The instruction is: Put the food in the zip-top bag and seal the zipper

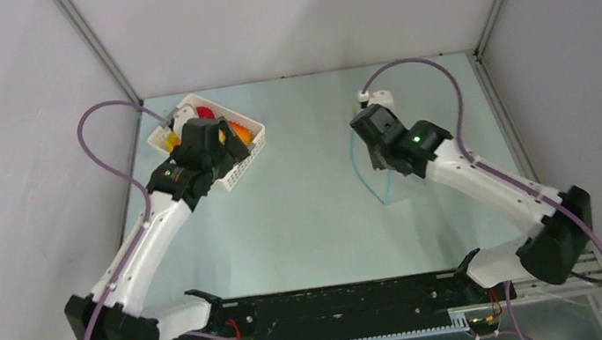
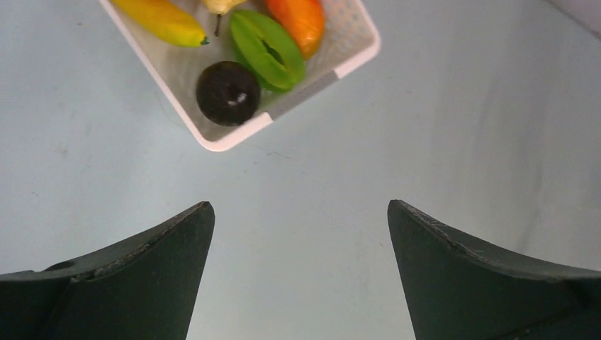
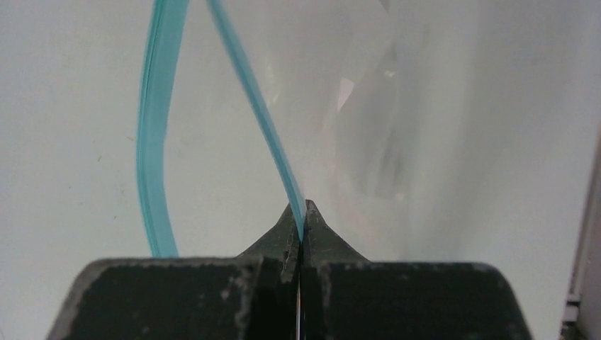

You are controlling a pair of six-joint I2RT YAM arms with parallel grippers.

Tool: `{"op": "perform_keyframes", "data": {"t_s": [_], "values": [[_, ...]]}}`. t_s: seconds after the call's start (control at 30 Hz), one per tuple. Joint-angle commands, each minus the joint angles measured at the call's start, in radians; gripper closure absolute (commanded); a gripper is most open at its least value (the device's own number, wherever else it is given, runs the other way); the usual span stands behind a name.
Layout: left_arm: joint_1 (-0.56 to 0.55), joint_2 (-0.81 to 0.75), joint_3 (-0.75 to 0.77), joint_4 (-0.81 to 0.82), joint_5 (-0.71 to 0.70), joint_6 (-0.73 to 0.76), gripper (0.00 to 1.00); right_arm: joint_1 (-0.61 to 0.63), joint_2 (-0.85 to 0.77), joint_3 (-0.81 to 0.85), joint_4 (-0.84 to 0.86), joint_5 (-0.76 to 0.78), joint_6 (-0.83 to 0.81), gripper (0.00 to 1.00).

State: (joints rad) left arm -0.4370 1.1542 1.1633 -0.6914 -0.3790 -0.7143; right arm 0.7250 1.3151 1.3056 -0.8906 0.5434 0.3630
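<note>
The food lies in a white slotted basket at the table's far left: a yellow piece, a green piece, an orange piece and a dark purple one. My left gripper hangs open above bare table just short of the basket, nothing between its fingers. My right gripper is shut on one lip of the zipper of the clear zip-top bag. The other teal lip bows away, so the mouth gapes. From above, the bag's teal edge hangs below the right wrist.
The basket sits near the table's left edge, partly under the left wrist. Grey enclosure walls and metal posts ring the table. The arms' black base rail runs along the near edge.
</note>
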Motion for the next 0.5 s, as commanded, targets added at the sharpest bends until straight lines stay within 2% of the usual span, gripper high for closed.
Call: {"op": "perform_keyframes", "data": {"t_s": [0.0,0.17,0.27,0.47], "values": [[0.075,0.106,0.046,0.032,0.032,0.040,0.00,0.013,0.068,0.031,0.108,-0.115,-0.028,1.00],[0.164,0.240,0.127,0.068,0.020,0.101,0.00,0.020,0.107,0.032,0.165,-0.157,-0.028,1.00],[0.230,0.370,0.177,0.109,0.036,0.105,0.00,0.021,0.110,0.028,0.193,-0.204,-0.028,1.00],[0.308,0.647,0.404,0.088,0.037,0.147,0.00,0.021,0.107,0.007,0.225,-0.267,-0.016,1.00]]}}
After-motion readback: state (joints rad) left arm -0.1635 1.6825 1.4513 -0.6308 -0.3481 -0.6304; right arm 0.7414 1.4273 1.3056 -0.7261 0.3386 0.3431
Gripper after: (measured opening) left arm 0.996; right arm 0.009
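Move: The basket's food centres about 20 cm ahead of the open left hand, 8 cm left and 19 cm below. At that depth, the dark fruit is 12 cm ahead and 4 cm left, the green one 17 ahead and 2 left, the orange one 22 ahead and 1 left. From the right hand, holding the bag rim, the food lies some 23 cm ahead, 41 cm left and 18 cm lower. Left hand, open, swoops about 12 cm forward, left and down over the basket; right carries the bag 6 cm left. ##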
